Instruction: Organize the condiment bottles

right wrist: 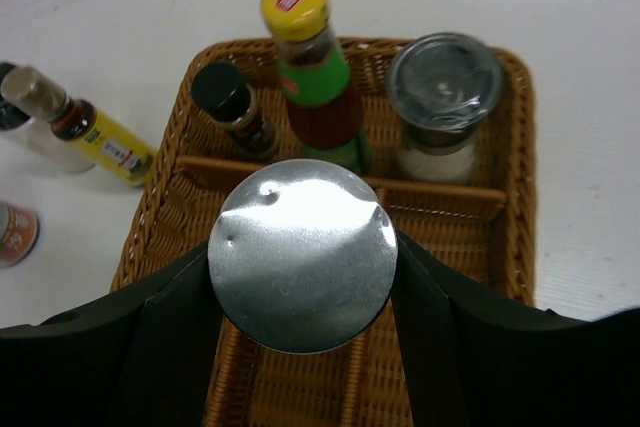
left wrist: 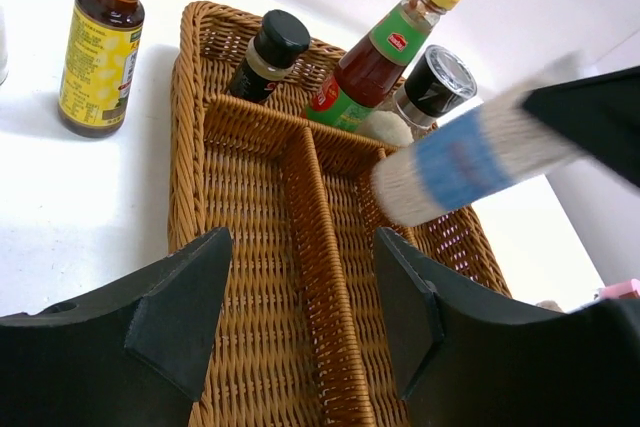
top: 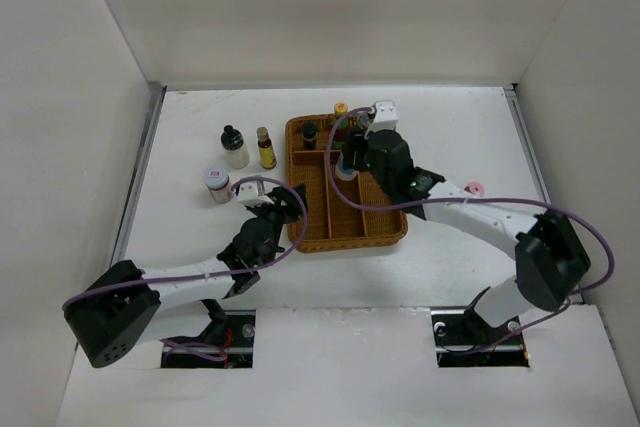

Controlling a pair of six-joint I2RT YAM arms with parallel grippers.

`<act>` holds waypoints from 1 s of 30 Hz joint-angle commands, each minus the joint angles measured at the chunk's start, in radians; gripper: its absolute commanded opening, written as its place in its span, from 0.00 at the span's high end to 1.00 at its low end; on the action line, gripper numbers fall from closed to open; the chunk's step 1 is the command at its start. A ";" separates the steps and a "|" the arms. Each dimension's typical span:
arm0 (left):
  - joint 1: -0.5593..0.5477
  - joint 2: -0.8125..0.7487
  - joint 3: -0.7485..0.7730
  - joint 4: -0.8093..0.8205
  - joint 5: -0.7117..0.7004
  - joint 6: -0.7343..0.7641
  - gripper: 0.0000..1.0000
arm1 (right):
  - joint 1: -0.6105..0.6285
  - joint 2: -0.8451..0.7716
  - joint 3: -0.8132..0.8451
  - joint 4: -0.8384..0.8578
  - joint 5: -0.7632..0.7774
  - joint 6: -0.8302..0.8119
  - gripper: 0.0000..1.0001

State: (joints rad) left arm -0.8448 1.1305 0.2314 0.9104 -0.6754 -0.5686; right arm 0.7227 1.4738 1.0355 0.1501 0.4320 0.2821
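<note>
My right gripper (right wrist: 302, 272) is shut on a white bottle with a blue label (left wrist: 470, 162) and a silver cap (right wrist: 302, 252), held over the wicker tray (top: 385, 232). The tray's back row holds three bottles: a dark one with a black cap (right wrist: 232, 107), a red and green one with a yellow cap (right wrist: 318, 97) and a jar with a grey cap (right wrist: 445, 82). My left gripper (left wrist: 305, 317) stands open at the tray's left side, nothing between its fingers. On the table to the left stand an amber bottle (top: 266, 148), a white bottle (top: 234, 147) and a small jar (top: 217, 184).
A small pink thing (top: 474, 188) lies on the table right of the tray, beside my right arm. White walls close the table in at the back and both sides. The tray's long dividers (left wrist: 320, 247) run between its front compartments.
</note>
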 commanded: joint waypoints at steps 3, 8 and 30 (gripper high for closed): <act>0.003 0.008 0.023 0.047 0.005 -0.011 0.43 | 0.010 0.091 0.120 0.180 -0.021 0.011 0.54; 0.003 0.005 0.022 0.044 0.005 -0.017 0.42 | 0.008 0.184 0.124 0.216 -0.009 0.000 0.53; -0.009 -0.008 0.020 0.044 0.014 -0.024 0.42 | -0.062 -0.395 -0.332 0.156 0.360 0.061 0.11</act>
State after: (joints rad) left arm -0.8467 1.1526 0.2314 0.9100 -0.6701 -0.5789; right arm 0.7216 1.2110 0.8047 0.3534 0.5961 0.2699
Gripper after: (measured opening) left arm 0.578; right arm 0.901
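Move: The right hand already holds the white, silver-lidded jar over the basket. Its place, the far end of the middle compartment, lies about 3 cm ahead, 4 cm left and 14 cm down. In the far tray, the red sauce bottle stands about 11 cm ahead and 4 cm left of that hand, the grey-lidded jar 11 cm ahead and 3 cm right, and the black-capped bottle 11 cm ahead and 11 cm left. From the left hand, the place lies some 12 cm ahead, 9 cm right and 9 cm below. The right hand lowers the white jar about 6 cm into the far end of the middle compartment, easing 3 to 4 cm forward and as much left on the way, just short of the red sauce bottle. There its fingers open and let go of the jar, and the hand lifts quickly some 11 cm while swinging about 10 cm right and 6 cm back, away from the jar towards the basket's right side, fingertips tilting up roughly 15 degrees. ##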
